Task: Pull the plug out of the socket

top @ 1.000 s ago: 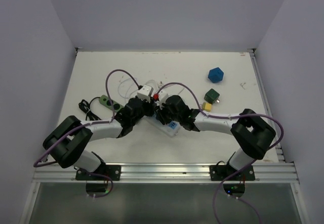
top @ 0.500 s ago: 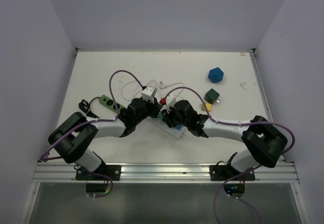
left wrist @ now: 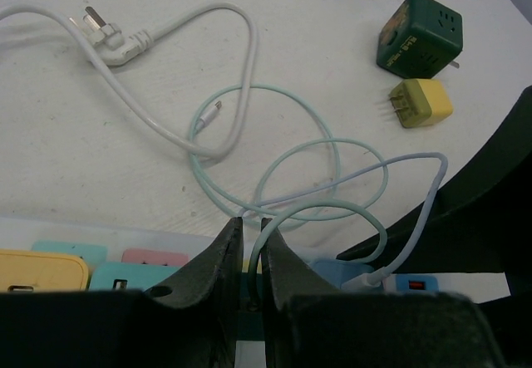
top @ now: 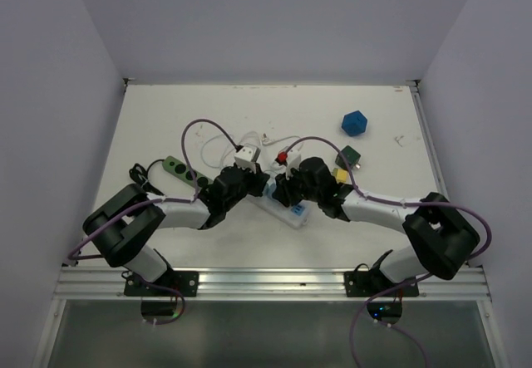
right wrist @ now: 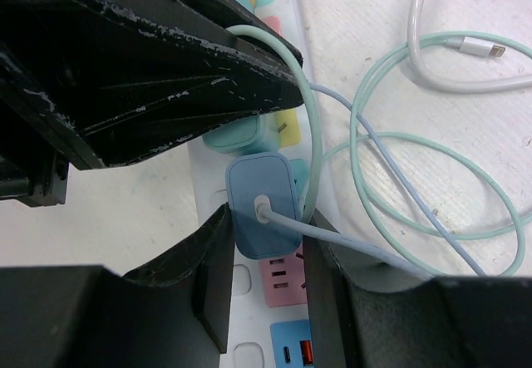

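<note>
A white power strip [top: 293, 215] with coloured sockets lies in the middle of the table. My right gripper [right wrist: 266, 218] is shut on a blue plug [right wrist: 259, 203], one finger on each side; a pale lilac cable [right wrist: 391, 173] leaves the plug's face. The plug stands over the strip [right wrist: 214, 210], and I cannot tell whether its pins are in. My left gripper [left wrist: 250, 223] is shut on a mint-green cable [left wrist: 332, 148], right where it drops into a teal plug [left wrist: 249, 289] on the strip [left wrist: 125, 231]. In the top view both grippers, left [top: 263, 187] and right [top: 284, 192], meet over the strip.
A white cable with a three-pin plug [left wrist: 108, 31] loops behind the strip. A green cube adapter [left wrist: 418, 34] and a yellow plug [left wrist: 422, 104] lie to the right, a blue polyhedron [top: 355, 123] farther back. A green strip [top: 179, 169] and black cord [top: 143, 177] lie left.
The left gripper has closed on the mint-green cable. Both grippers and the power strip have shifted to the right.
</note>
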Controlling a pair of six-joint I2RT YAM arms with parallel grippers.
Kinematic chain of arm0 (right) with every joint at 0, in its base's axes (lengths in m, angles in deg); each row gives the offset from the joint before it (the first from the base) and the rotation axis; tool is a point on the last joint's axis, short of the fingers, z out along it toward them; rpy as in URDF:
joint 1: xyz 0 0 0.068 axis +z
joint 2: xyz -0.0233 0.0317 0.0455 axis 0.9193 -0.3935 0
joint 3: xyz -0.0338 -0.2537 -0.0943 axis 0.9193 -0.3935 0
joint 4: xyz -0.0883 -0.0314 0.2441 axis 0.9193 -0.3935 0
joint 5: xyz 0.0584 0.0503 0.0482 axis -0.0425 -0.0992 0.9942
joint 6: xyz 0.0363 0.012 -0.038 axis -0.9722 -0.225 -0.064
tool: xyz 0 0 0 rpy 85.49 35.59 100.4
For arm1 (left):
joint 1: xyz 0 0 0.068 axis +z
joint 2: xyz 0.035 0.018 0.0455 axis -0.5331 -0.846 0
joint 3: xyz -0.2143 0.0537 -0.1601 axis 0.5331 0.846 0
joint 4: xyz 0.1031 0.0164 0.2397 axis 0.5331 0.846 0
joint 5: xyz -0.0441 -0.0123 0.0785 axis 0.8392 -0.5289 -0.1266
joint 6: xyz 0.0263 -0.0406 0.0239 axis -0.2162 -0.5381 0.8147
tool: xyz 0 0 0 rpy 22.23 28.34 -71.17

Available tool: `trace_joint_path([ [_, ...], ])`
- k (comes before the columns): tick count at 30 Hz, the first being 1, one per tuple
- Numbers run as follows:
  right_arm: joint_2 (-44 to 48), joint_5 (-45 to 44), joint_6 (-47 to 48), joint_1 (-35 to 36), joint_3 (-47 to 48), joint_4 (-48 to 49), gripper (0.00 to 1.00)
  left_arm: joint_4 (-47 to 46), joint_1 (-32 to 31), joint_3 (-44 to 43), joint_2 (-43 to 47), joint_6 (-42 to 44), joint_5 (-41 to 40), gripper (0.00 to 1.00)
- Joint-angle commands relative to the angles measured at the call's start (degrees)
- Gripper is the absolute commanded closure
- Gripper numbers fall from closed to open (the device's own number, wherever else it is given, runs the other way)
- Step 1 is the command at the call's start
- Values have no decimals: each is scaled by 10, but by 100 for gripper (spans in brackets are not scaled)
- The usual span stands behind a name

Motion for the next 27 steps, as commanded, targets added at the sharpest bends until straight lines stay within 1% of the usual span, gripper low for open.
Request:
trace_joint_path([
  [1,58,-21,36,21,6,32,97,87,4,30,-29,2,-67,93],
  [2,61,-71,79,42,12,21,97,89,4,28,-30,1,-68,93],
  [3,64,-85,112,62,16,8,97,91,4,27,-31,1,-69,92],
  [4,68,-110,129,93,20,-6,97,94,4,25,-31,1,-70,92],
  [5,70,-146,155,107,20,-6,97,96,4,20,-32,3,-72,92],
  [6,74,-158,163,117,17,-4,97,97,4,18,-32,4,-74,92],
  [11,85,-183,139,124,6,4,95,106,4,8,-32,5,-76,90],
  [15,98,-185,106,110,-2,-6,94,117,5,6,-24,7,-81,83],
  [18,140,-167,55,76,-36,1,93,131,5,-1,-11,10,-82,71],
  [19,158,-141,21,46,-66,19,92,135,5,-6,-6,13,-82,68],
  [20,174,-129,1,27,-79,24,92,139,5,-8,2,17,-81,61],
  [21,206,-123,-17,7,-91,26,92,149,5,-11,7,19,-82,60],
  [22,220,-123,-48,-32,-113,24,91,154,5,-17,11,21,-81,59],
  [23,234,-121,-61,-50,-122,21,90,158,5,-20,21,25,-81,56],
  [24,255,-114,-74,-87,-130,20,90,163,5,-21,26,25,-79,55],
  [25,263,-95,-96,-104,-145,18,90,164,5,-21,32,24,-76,53],
  [27,279,-84,-113,-145,-154,19,88,167,5,-20,51,23,-73,50],
])
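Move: The blue plug with the pale cable sits on the white socket strip, already between the right fingers, about 1 cm below their hand point. The teal plug is some 4 cm to the left and 3 cm ahead of that hand, almost directly under the left fingers; the yellow plug lies about 17 cm right and 5 cm ahead of the right hand. From the left hand, the blue plug is roughly 5 cm right and 3 cm back. Right hand pulls the blue plug back and up, then sweeps about 12 cm right; left fingers open. ##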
